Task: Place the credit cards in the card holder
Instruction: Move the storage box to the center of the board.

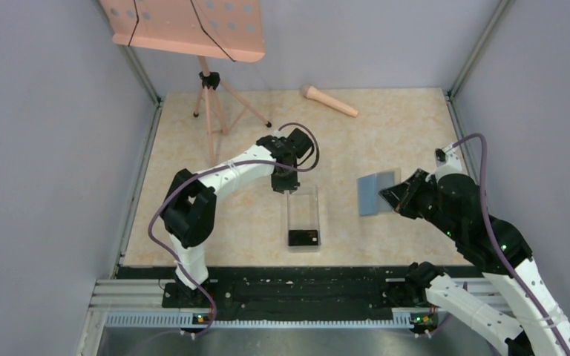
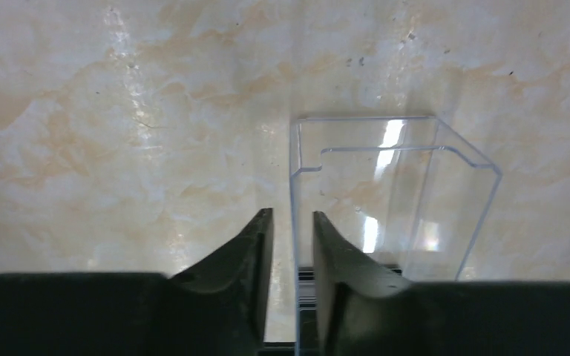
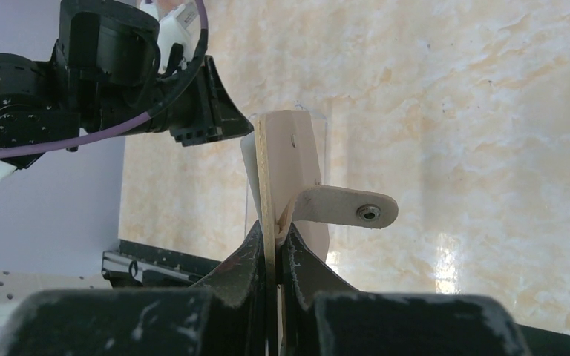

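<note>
The beige card holder hangs above the table at the right, its light blue inside facing up. My right gripper is shut on its edge. In the right wrist view the card holder stands edge-on between the fingers of that gripper, its snap tab sticking out to the right. Dark credit cards lie in the near end of a long clear box. My left gripper is at the box's far left corner. Its jaws stand slightly apart astride the clear wall.
A pink music stand on a tripod stands at the back left. A tan cone-shaped object lies at the back centre. A black rail runs along the near edge, and grey walls close in both sides.
</note>
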You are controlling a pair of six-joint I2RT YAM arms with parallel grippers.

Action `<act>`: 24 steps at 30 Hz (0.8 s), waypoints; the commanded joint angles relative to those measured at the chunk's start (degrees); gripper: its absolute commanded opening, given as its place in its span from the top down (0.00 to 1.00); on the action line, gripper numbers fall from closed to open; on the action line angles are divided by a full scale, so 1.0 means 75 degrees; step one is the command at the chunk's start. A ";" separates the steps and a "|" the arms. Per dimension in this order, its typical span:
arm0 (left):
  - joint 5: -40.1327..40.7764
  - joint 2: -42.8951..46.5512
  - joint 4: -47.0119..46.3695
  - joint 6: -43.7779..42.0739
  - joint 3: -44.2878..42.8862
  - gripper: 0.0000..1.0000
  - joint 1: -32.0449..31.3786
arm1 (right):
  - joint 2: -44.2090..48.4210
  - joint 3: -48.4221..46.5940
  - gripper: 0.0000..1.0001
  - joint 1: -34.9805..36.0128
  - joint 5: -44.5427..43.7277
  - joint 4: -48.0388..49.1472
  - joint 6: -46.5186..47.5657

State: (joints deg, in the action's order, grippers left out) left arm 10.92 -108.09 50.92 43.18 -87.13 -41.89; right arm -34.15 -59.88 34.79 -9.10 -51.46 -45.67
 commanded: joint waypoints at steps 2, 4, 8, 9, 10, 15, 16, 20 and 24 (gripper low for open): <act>0.0184 0.0624 0.0372 -0.0675 0.0346 0.54 -0.0030 | -0.0049 0.0018 1.00 -0.0050 0.0325 0.0669 0.0062; 0.0093 0.0604 0.0364 -0.1123 0.0389 0.44 -0.0006 | -0.0034 0.0026 1.00 -0.0035 0.0372 0.0700 0.0054; -0.0383 0.0467 0.0230 -0.2670 0.0379 0.36 0.0085 | -0.0034 0.0033 1.00 -0.0044 0.0502 0.0709 0.0119; -0.0560 0.0406 0.0172 -0.3086 0.0374 0.35 0.0108 | -0.0019 0.0048 1.00 -0.0044 0.0529 0.0709 0.0134; -0.0690 0.0323 0.0149 -0.3471 0.0367 0.35 0.0121 | -0.0026 0.0053 1.00 -0.0044 0.0550 0.0709 0.0133; -0.1108 -0.0017 -0.0011 -0.4856 0.0239 0.34 0.0124 | -0.0009 0.0135 1.00 -0.0044 0.0624 0.0717 0.0106; -0.1037 -0.0119 -0.0032 -0.4996 0.0193 0.34 0.0124 | -0.0011 0.0151 1.00 -0.0044 0.0652 0.0719 0.0091; -0.1058 -0.0516 -0.0131 -0.5521 -0.0059 0.35 0.0124 | -0.0013 0.0218 1.00 -0.0044 0.0724 0.0721 0.0066; -0.1094 -0.0848 -0.0275 -0.5635 -0.0382 0.35 0.0173 | -0.0036 0.0223 1.00 -0.0044 0.0750 0.0711 0.0095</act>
State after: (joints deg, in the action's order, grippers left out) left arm 3.77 -112.84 51.00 5.26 -86.26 -41.10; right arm -34.59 -57.74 34.79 -4.29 -48.82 -45.21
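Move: The clear storage box has its middle about 4 cm to the right of the left gripper, 6 cm back and 3 cm below; the fingers are at its left wall near the far corner. The black credit cards lie in its near end, 4 cm right, 11 cm back and 5 cm below. The card holder, in the right gripper, hangs roughly 21 cm right, 10 cm back and 19 cm higher. From the right gripper, the box is about 20 cm left, 7 cm ahead and 23 cm down. Open the left gripper wide about the storage box's left wall while easing it back and left some 2 cm each. Then turn it clockwise about 35 degrees and sink nearly 4 cm at the far-left corner, creeping slightly forward again, fingers open. With the right hand, keep the card holder pinched and drift about 1.5 cm left. ##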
